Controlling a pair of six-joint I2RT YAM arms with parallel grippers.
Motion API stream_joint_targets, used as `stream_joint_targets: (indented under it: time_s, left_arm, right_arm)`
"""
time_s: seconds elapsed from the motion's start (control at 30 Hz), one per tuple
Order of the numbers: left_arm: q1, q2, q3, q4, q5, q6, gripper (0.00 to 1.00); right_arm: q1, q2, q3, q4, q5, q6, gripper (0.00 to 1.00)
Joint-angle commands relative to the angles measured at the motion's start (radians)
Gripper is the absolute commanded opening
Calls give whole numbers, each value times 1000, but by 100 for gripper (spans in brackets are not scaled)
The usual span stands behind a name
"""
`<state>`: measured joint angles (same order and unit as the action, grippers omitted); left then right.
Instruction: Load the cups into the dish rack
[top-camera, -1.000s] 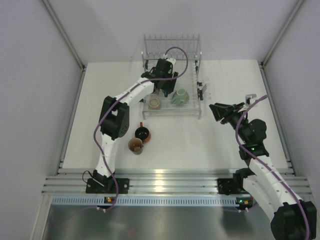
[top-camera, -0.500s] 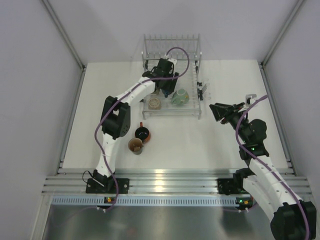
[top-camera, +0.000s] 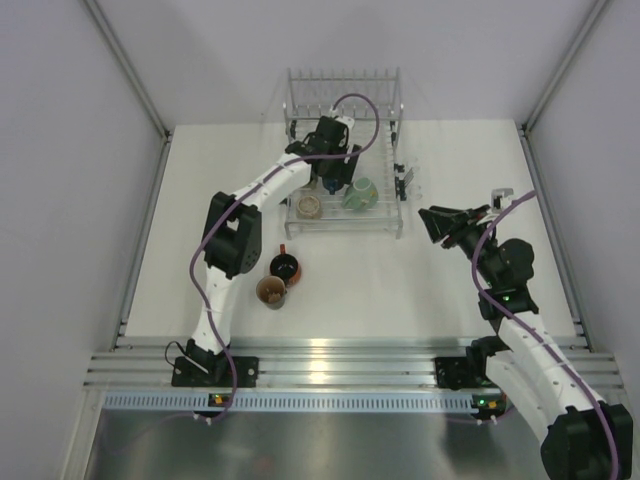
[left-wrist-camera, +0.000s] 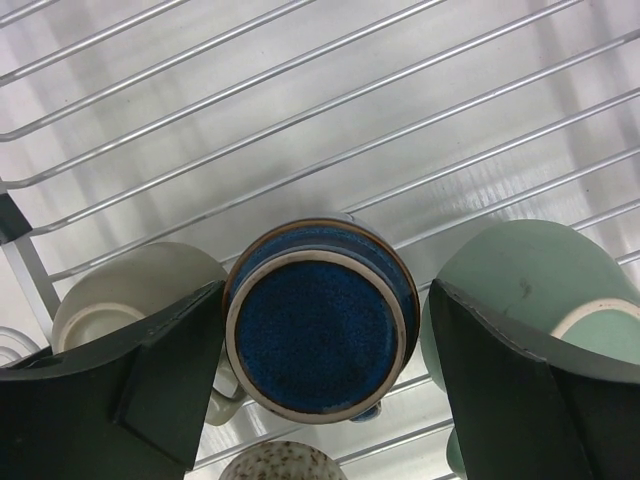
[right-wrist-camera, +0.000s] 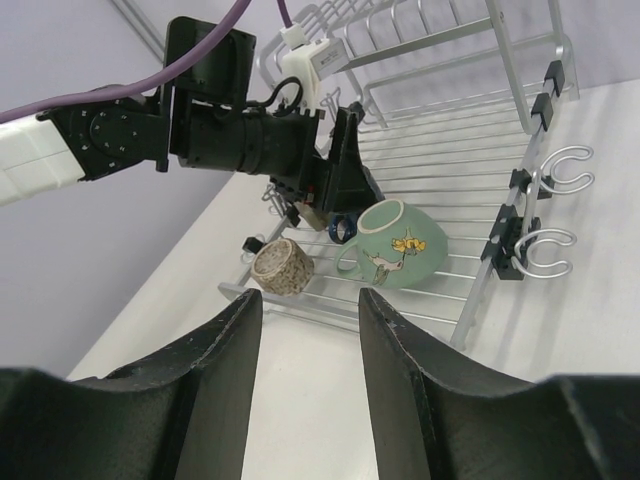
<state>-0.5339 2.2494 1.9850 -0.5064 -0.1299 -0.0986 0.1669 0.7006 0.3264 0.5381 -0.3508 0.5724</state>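
The dish rack (top-camera: 392, 226) stands at the back centre of the table. My left gripper (left-wrist-camera: 326, 290) hangs over the dark blue cup (left-wrist-camera: 320, 335), which rests upside down on the wires. Its fingers (left-wrist-camera: 170, 380) flank the cup, and the right one stands clear of it. Beside it lie a mint-green cup (right-wrist-camera: 400, 245), a cream cup (left-wrist-camera: 130, 295) and a speckled beige cup (right-wrist-camera: 283, 267). A black cup (top-camera: 285, 266) and an orange-brown cup (top-camera: 271, 291) stand on the table in front of the rack. My right gripper (right-wrist-camera: 310, 305) is open and empty, right of the rack.
Upright tines (top-camera: 345, 78) line the rack's far end, and wire hooks (right-wrist-camera: 555, 175) stick out from its right side. White walls (top-camera: 70, 200) enclose the table on both sides. An aluminium rail (top-camera: 330, 365) runs along the near edge.
My left gripper's jaws have spread wider around the dark blue cup and let it go. The right arm has stayed where it was.
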Motion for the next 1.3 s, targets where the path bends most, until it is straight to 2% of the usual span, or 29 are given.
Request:
stream_joint_targets:
  time_s: [0.0,0.33,0.47,0.53,0.6,0.67,0.77,0.87,1.03,1.27]
  left_arm:
    - [-5,-7,61,5,-22,-4,86]
    - [-6,-47,166,22,-80,16,87]
    - [-9,-118,120,28,-114,13,87]
    - [-14,-166,63,52,-122,-10,86]
    - [-17,-269,-75,98,-119,-45,86]
    - [-18,-400,-199,213,-112,-68,86]
    - [-18,-570,-458,339,-97,-118,86]
    - [-17,-695,-547,353,-93,-154,87]
    - [-8,-873,-731,339,-118,-188,88]
    - [73,-1079,-937,310,-106,-256,89]
  right_arm:
    - [-20,-15,5,48,-17,0,44]
    - [-21,-30,3,37,-11,-3,45]
    - [-21,-38,10,23,-10,-12,45]
    - [-21,-32,14,14,-11,-17,45]
    - [-21,-21,31,-10,-22,-31,45]
    - [-20,3,39,-12,-45,-43,45]
    - [3,34,54,-26,-39,-63,45]
    - [78,72,91,-67,42,-117,45]
    - [324,206,210,-161,231,-209,45]
    - [558,450,388,-240,346,-262,45]
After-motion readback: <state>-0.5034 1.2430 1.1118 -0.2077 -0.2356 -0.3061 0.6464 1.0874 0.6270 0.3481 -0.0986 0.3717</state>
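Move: The left hand's open fingers straddle the upturned blue cup, its middle about 1 cm below. From this hand the red-handled black cup on the table is some 24 cm back, 11 cm left and 6 cm lower; the grey cup is 7 cm left, level; the green cup is 6 cm back, 7 cm right. From the right hand the black cup lies 32 cm left, 1 cm back and 20 cm below, the brown cup 35 cm left, 7 cm back. Fingers staying wide open, the left hand comes free of the blue cup: up about 6 cm first, then back some 17 cm and left 11 cm out of the rack, still climbing before a slight dip, the wrist tilting up and rolling. The right hand, empty and half open, sweeps about 13 cm left towards the black cup, sinking slightly and turning counter-clockwise. ##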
